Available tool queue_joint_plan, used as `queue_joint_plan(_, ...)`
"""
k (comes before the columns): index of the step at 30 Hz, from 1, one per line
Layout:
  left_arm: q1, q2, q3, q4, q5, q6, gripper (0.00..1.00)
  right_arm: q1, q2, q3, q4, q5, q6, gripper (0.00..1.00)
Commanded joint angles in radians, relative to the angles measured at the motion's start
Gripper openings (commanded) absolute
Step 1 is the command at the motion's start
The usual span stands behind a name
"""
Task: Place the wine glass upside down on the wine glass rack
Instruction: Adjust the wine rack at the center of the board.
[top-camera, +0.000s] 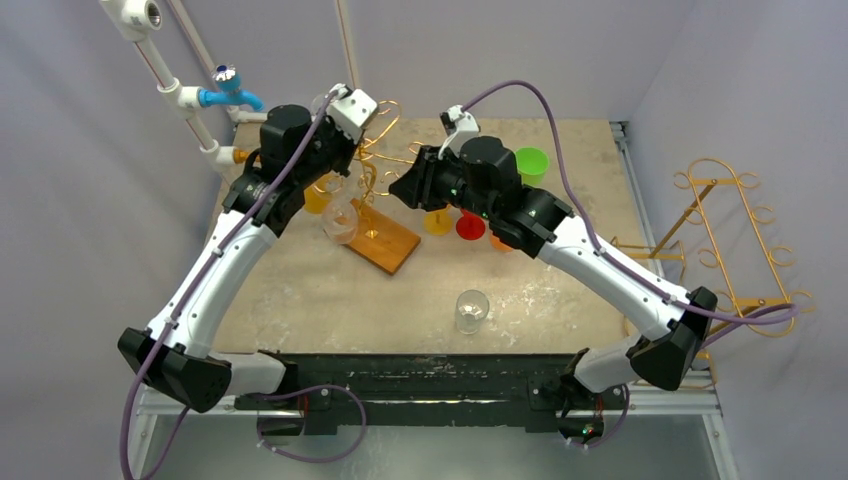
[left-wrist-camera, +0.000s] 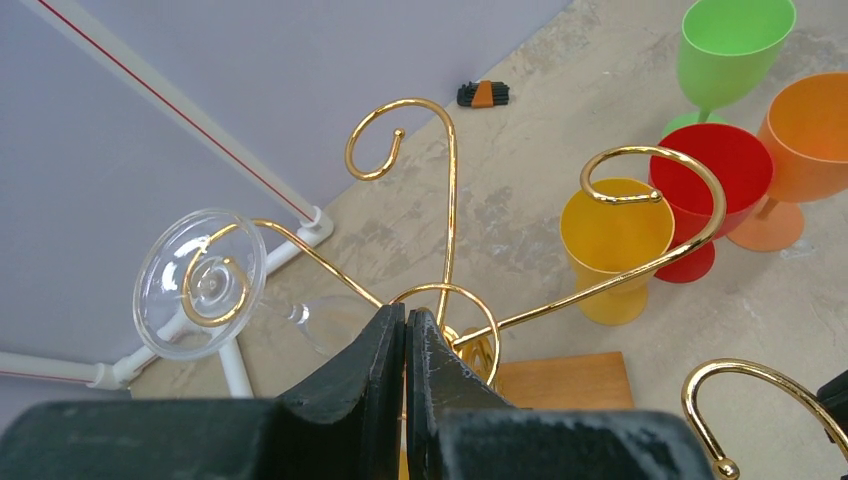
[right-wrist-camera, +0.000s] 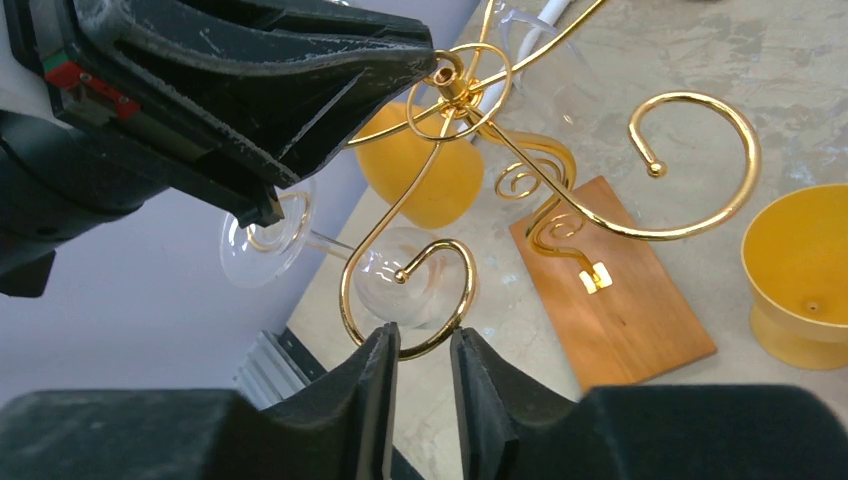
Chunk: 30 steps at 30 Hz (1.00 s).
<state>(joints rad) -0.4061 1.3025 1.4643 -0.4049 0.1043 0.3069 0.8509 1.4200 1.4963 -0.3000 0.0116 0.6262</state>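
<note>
The gold wire wine glass rack (top-camera: 372, 185) stands on a wooden base (top-camera: 385, 242) at the table's back middle. A clear wine glass (top-camera: 340, 222) hangs upside down from a left hook, its foot (left-wrist-camera: 200, 283) held in the curl; it also shows in the right wrist view (right-wrist-camera: 405, 290). A second clear wine glass (top-camera: 471, 310) stands upright near the front edge. My left gripper (left-wrist-camera: 407, 318) is shut, its tips on the rack's top ring (left-wrist-camera: 470, 300). My right gripper (right-wrist-camera: 424, 340) is open, its fingertips straddling a lower hook curl (right-wrist-camera: 440, 300) without clamping it.
Yellow (top-camera: 437, 222), red (top-camera: 470, 227), orange (top-camera: 503, 240) and green (top-camera: 531, 160) plastic goblets stand right of the rack. Another yellow cup (top-camera: 317, 200) is behind the hung glass. A second gold rack (top-camera: 735, 240) lies off the table's right side. A white pipe frame (top-camera: 200, 120) rises at back left.
</note>
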Motion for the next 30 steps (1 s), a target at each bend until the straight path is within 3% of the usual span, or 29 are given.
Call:
queue_joint_plan(1, 0.0, 0.035, -0.005, -0.066, -0.003, 0.0, 0.0, 0.02, -0.001, 0.052, -0.03, -0.062, -0.059, 0.39)
queue_joint_plan(3, 0.0, 0.023, -0.013, -0.07, -0.003, 0.003, 0.0, 0.016, -0.023, 0.044, -0.039, -0.059, -0.069, 0.44)
queue_joint_plan(10, 0.0, -0.01, -0.038, -0.083, 0.0, 0.008, 0.0, -0.015, -0.1, 0.057, -0.121, -0.046, -0.113, 0.47)
queue_joint_plan(15, 0.0, -0.035, -0.043, -0.091, 0.004, 0.009, 0.0, -0.11, -0.131, 0.067, -0.146, -0.068, -0.134, 0.5)
queue_joint_plan(19, 0.0, -0.04, -0.036, -0.102, 0.005, 0.009, 0.0, -0.203, -0.061, 0.152, -0.15, -0.148, -0.143, 0.5)
queue_joint_plan(24, 0.0, -0.048, -0.039, -0.105, 0.002, 0.005, 0.0, -0.22, 0.081, 0.294, -0.187, -0.183, -0.167, 0.51)
queue_joint_plan(30, 0.0, -0.054, -0.043, -0.11, 0.0, 0.003, 0.0, -0.259, 0.159, 0.292, -0.165, -0.218, -0.179, 0.5)
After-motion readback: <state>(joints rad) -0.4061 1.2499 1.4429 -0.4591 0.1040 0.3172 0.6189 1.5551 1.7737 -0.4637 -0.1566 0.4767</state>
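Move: Some 8 cm ahead of the right hand, about 4 cm to its right and roughly level, is the rack's right hook; the near hook lies about 2 cm left of the fingertips, no farther out. The yellow cup stands roughly 8 cm ahead, 8 cm right and 19 cm below. From the left hand, on the rack's top ring, the right hook is about 12 cm to its right, level fore and aft and in height. Opening further, the right fingers come clear of the rack's near hook and swing out right and up, then forward and finally down and back left, arcing to the right hook; net about 7 cm forward, 5 cm right and 3 cm up, ending open beside it. The left hand keeps its pinch on the top ring and eases back nearly 2 cm. ##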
